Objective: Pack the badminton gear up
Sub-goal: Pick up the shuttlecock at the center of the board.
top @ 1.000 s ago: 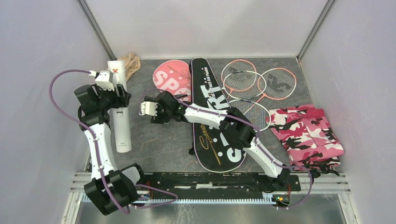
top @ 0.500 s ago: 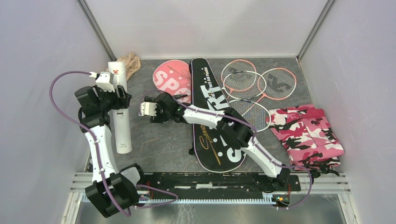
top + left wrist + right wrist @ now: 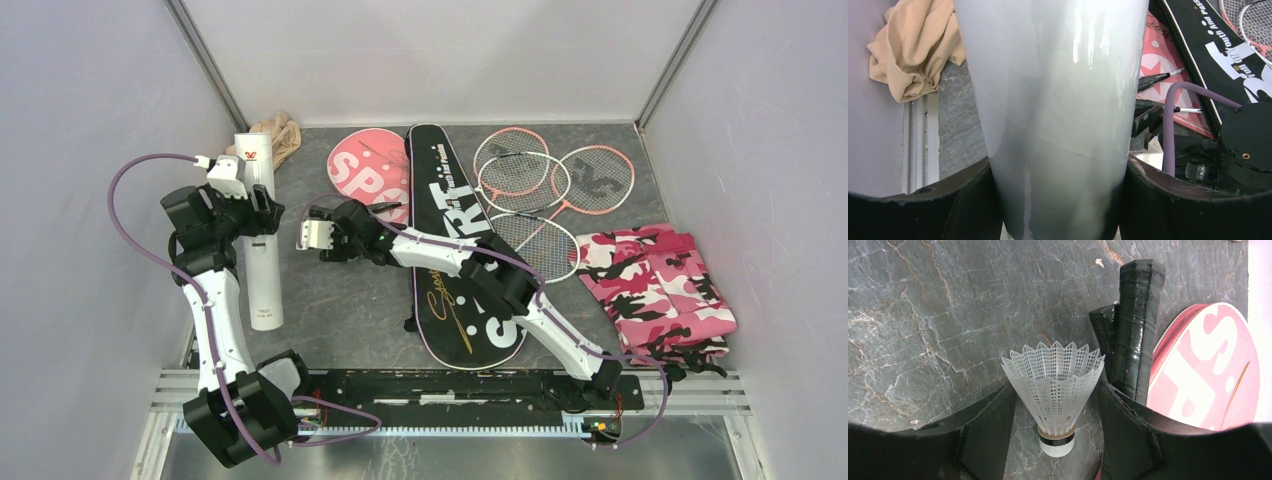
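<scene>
The long white tube [image 3: 262,270] is held up over the left of the table, and my left gripper [image 3: 255,215] is shut on it. In the left wrist view both jaws press the tube [image 3: 1058,100] at its sides, with the left gripper [image 3: 1058,200] round it. My right gripper [image 3: 320,245] reaches left over the table's middle. A white shuttlecock [image 3: 1054,385] lies between the open fingers of the right gripper [image 3: 1055,395], cork end toward the wrist. The fingertips stand right at its skirt, which is not squeezed. Pink rackets [image 3: 540,185] lie at the back right. The black bag [image 3: 440,170] and pink bag [image 3: 365,170] lie in the middle.
A black wrapped handle [image 3: 1135,330] and the pink bag [image 3: 1208,370] lie just right of the shuttlecock. A beige cloth [image 3: 280,135] sits in the back left corner behind the tube. A pink camouflage cloth [image 3: 660,285] lies at the right. Walls close in on three sides.
The left gripper and the tube's far end have shifted slightly to the right. The right arm has edged a little to the left.
</scene>
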Controlling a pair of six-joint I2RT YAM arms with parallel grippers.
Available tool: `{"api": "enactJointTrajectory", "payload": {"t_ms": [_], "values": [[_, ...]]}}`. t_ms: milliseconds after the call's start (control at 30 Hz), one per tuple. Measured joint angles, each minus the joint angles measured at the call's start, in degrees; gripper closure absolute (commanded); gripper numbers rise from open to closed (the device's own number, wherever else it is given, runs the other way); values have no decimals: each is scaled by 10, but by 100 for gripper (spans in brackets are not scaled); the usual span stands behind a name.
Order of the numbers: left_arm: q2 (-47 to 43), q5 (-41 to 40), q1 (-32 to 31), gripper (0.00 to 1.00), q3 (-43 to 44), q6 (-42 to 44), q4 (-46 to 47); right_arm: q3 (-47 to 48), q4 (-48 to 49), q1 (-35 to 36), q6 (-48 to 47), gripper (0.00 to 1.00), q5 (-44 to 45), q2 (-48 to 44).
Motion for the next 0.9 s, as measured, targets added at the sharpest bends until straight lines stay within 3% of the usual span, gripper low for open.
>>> {"api": "enactJointTrajectory", "payload": {"t_ms": [400, 600, 900], "values": [[-1, 2, 0, 98, 0, 2, 0, 0, 7, -1, 10, 55, -11, 4], [-1, 3, 0, 98, -5, 6, -1, 0, -22, -9, 51, 60, -49, -9], [4, 26, 1, 98, -6, 6, -1, -55, -70, -40, 141, 65, -149, -149]]}}
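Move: The shuttlecock at the board's center already lies between the right hand's open fingers, only about 1 cm below the hand point. The black racket handles lie about 6 cm ahead of that hand and 1 cm to its right, on the table; the round end of the pink bag is some 17 cm ahead and 7 cm right. From the left hand, the shuttlecock is roughly 5 cm ahead, 11 cm right and 21 cm down. Hold the right hand nearly still over the table and close its fingers to about half their opening, pinching the shuttlecock's skirt from both sides. Then lift it about 10 cm, ever faster, easing back and right some 3 cm each way, away from the racket handles, and roll the wrist about 20 degrees so the hand's left side rises. ##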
